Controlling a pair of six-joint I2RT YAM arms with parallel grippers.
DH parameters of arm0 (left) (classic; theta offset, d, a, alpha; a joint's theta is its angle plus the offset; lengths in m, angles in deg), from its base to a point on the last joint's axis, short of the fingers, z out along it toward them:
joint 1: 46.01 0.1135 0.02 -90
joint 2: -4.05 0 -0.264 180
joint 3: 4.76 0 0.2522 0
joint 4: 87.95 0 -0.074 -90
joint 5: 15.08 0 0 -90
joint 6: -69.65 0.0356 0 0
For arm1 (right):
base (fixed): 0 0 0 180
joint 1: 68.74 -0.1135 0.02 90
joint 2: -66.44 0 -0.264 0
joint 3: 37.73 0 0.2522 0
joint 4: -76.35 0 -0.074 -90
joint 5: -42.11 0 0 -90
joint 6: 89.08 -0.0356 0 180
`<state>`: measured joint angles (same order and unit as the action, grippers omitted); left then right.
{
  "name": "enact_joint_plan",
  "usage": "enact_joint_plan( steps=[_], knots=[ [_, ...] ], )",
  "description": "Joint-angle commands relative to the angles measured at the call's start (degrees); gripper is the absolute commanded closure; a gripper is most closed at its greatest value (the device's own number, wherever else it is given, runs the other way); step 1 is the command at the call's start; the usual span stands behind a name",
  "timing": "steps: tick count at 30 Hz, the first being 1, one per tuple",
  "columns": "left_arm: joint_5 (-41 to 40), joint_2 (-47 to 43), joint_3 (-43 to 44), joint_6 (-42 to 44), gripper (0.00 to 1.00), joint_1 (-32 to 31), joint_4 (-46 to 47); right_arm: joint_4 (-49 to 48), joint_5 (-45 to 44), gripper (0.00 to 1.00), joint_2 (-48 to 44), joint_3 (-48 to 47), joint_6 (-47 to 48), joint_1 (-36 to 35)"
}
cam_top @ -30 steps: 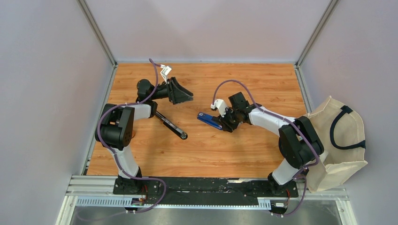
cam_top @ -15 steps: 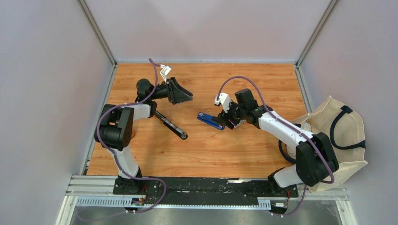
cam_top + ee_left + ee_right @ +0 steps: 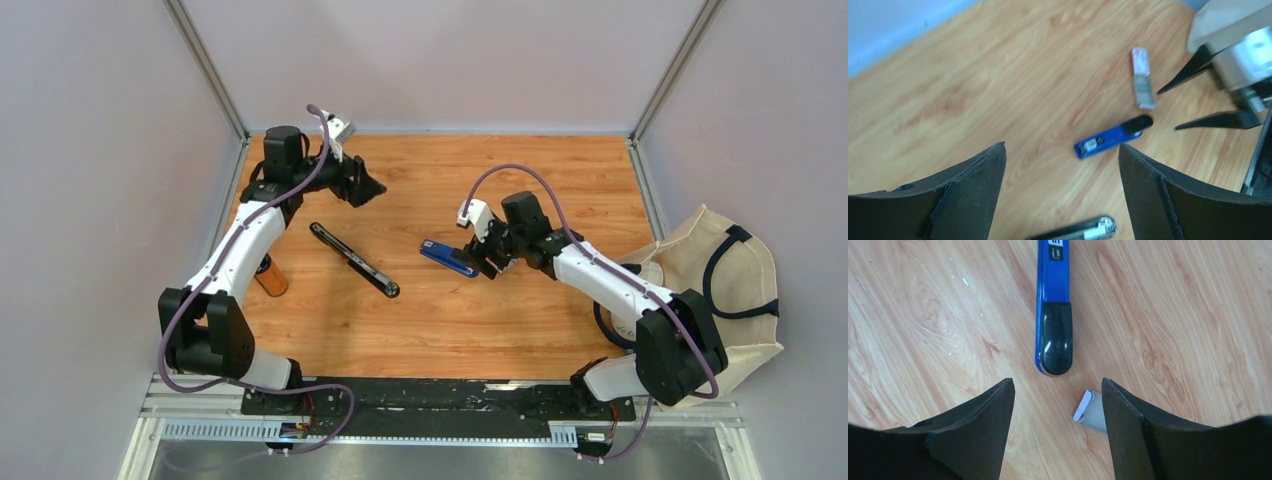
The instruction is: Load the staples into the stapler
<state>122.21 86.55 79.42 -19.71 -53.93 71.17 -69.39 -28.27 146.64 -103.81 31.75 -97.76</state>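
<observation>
A blue stapler [image 3: 446, 258] with a black end [image 3: 1056, 337] lies flat at the middle of the wooden table. The staples [image 3: 1091, 412] sit in a tiny white box with a red label, on the wood just inside my right gripper's right finger. They also show as the staples [image 3: 1142, 77] in the left wrist view, grey strip sticking out of the box. My right gripper [image 3: 1057, 385] is open, low over the table right behind the stapler's black end, holding nothing. My left gripper [image 3: 364, 187] hovers open and empty at the back left.
A long black bar with a metal end [image 3: 355, 260] lies left of the blue stapler. An orange cylinder [image 3: 270, 278] stands near the left edge. A beige cloth bag [image 3: 725, 290] hangs off the table's right side. Walls close in the back and sides.
My right jaws have spread wider beside the stapler's end and that arm's elbow has swung outward. My left arm has stretched toward the back left corner, gripper still open.
</observation>
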Motion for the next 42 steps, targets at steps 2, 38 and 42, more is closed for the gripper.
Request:
enact_joint_plan(
  steps=[2,38,42],
  knots=[
    [-9.2,1.1,-1.1,10.5,0.09,2.4,-18.3,-6.2,-2.3,0.35,-4.3,0.4,-3.1,-6.9],
    [-0.5,-7.8,-4.4,7.4,0.09,20.9,-26.5,-5.3,-17.4,0.54,31.0,-26.5,-18.3,-29.5],
    [-0.4,-7.9,-5.0,7.3,0.09,20.9,-25.9,-5.5,-18.1,0.54,31.3,-26.6,-18.1,-29.6]
  ],
)
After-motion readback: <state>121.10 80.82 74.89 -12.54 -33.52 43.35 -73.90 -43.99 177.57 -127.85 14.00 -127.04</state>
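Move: Some 19 cm to the right hand's left and 4 cm back lies the near end of the opened-out black stapler, about 9 cm lower; the stapler's middle is roughly 27 cm left and 3 cm ahead. The blue stapler sits about 5 cm left and 4 cm ahead, the staple box some 11 cm right and 7 cm ahead, both at table height. From the left hand, that near end is about 14 cm back, 3 cm right and 27 cm below. Leaving the blue stapler, the right hand sweeps about 20 cm left, first rising slightly and drawing back, then sinks some 8 cm from its highest point to the near end of the black stapler, fingers narrowing by about a third but not shut. The left hand clears out leftward, about 13 cm, dropping some 7 cm overall and easing back, its fingers wide open. ##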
